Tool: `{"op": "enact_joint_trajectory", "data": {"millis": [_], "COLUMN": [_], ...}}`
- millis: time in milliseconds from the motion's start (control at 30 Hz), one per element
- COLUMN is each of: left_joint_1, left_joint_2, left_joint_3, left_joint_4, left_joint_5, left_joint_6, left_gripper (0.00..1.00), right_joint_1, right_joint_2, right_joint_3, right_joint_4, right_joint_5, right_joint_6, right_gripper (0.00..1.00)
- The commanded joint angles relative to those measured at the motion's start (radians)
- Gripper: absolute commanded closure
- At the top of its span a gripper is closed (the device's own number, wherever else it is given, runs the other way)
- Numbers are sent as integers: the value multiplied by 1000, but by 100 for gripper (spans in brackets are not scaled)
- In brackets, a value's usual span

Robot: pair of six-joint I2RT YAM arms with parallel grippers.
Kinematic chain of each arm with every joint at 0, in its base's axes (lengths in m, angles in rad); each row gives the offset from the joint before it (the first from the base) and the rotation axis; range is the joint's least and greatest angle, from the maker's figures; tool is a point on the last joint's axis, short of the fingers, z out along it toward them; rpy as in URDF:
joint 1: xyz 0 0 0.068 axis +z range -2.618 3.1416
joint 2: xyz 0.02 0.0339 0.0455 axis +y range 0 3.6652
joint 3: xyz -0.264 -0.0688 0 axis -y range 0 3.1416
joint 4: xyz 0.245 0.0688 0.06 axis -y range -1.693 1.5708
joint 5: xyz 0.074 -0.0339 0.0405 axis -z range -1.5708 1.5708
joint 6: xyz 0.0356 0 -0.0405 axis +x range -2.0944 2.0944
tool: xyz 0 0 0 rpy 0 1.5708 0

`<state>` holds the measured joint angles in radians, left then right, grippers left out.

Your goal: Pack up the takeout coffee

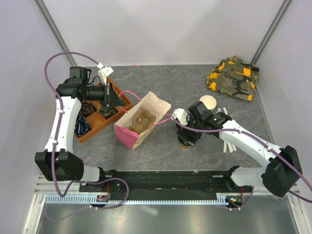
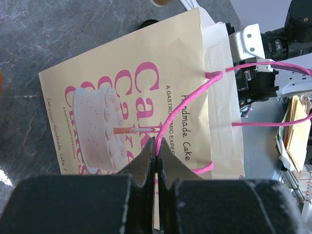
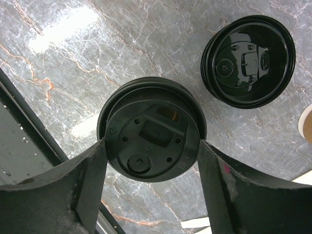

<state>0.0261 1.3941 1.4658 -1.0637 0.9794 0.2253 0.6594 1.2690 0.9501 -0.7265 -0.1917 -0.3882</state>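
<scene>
The takeout coffee, a tan cup under a black lid, stands on the grey table. My right gripper reaches down over it, and in the right wrist view the gripper has a finger pressed against each side of the lid. A tan and pink paper cake bag lies open at mid-table with a cardboard cup carrier inside. My left gripper is shut on the bag's pink cord handle. In the left wrist view the gripper pinches the cord over the bag's printed side.
A loose black lid lies beside the coffee. A lidless tan cup stands behind the right arm. An orange tray of small items sits at the left, a camouflage cloth at the back right, and white sticks lie under the right arm.
</scene>
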Motion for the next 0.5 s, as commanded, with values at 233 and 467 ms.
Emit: {"op": "enact_joint_trajectory", "data": {"millis": [233, 467], "left_joint_1": [1, 3], "left_joint_2": [-49, -52], "left_joint_3": [-35, -56], "left_joint_4": [16, 15], "left_joint_5": [47, 53], "left_joint_6": [12, 20], "left_gripper": [98, 98], "right_joint_1": [2, -10], "right_joint_2": [-108, -183], "right_joint_3": [82, 185], "right_joint_4": [-76, -189], "right_joint_5": [54, 103], "right_joint_6": [49, 92], "right_gripper": [33, 33]}}
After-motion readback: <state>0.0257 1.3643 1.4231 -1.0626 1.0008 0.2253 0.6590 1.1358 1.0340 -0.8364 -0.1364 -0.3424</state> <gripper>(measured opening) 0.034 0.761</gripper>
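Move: The right gripper already has the lidded coffee cup by its lid; the paper bag it is to go into stands about 22 cm to the left and 10 cm farther out, its middle about 2 cm above the hand. The black lids lie some 11 cm ahead and 2 cm left, 9 cm lower; the paper cups 16 cm ahead and 11 cm right, 4 cm lower. From the left gripper the bag's middle is roughly 5 cm right, 3 cm ahead, 16 cm below. Lift the right gripper nearly straight up by about 5 cm, slowly at first and then faster, drifting a centimetre or so to the right and keeping both fingers round the cup's lid so that the cup comes up off the table. Let the wrist tilt slightly, some 5 degrees. Keep the left gripper shut on the pink handle and ease it back about 1 cm. ##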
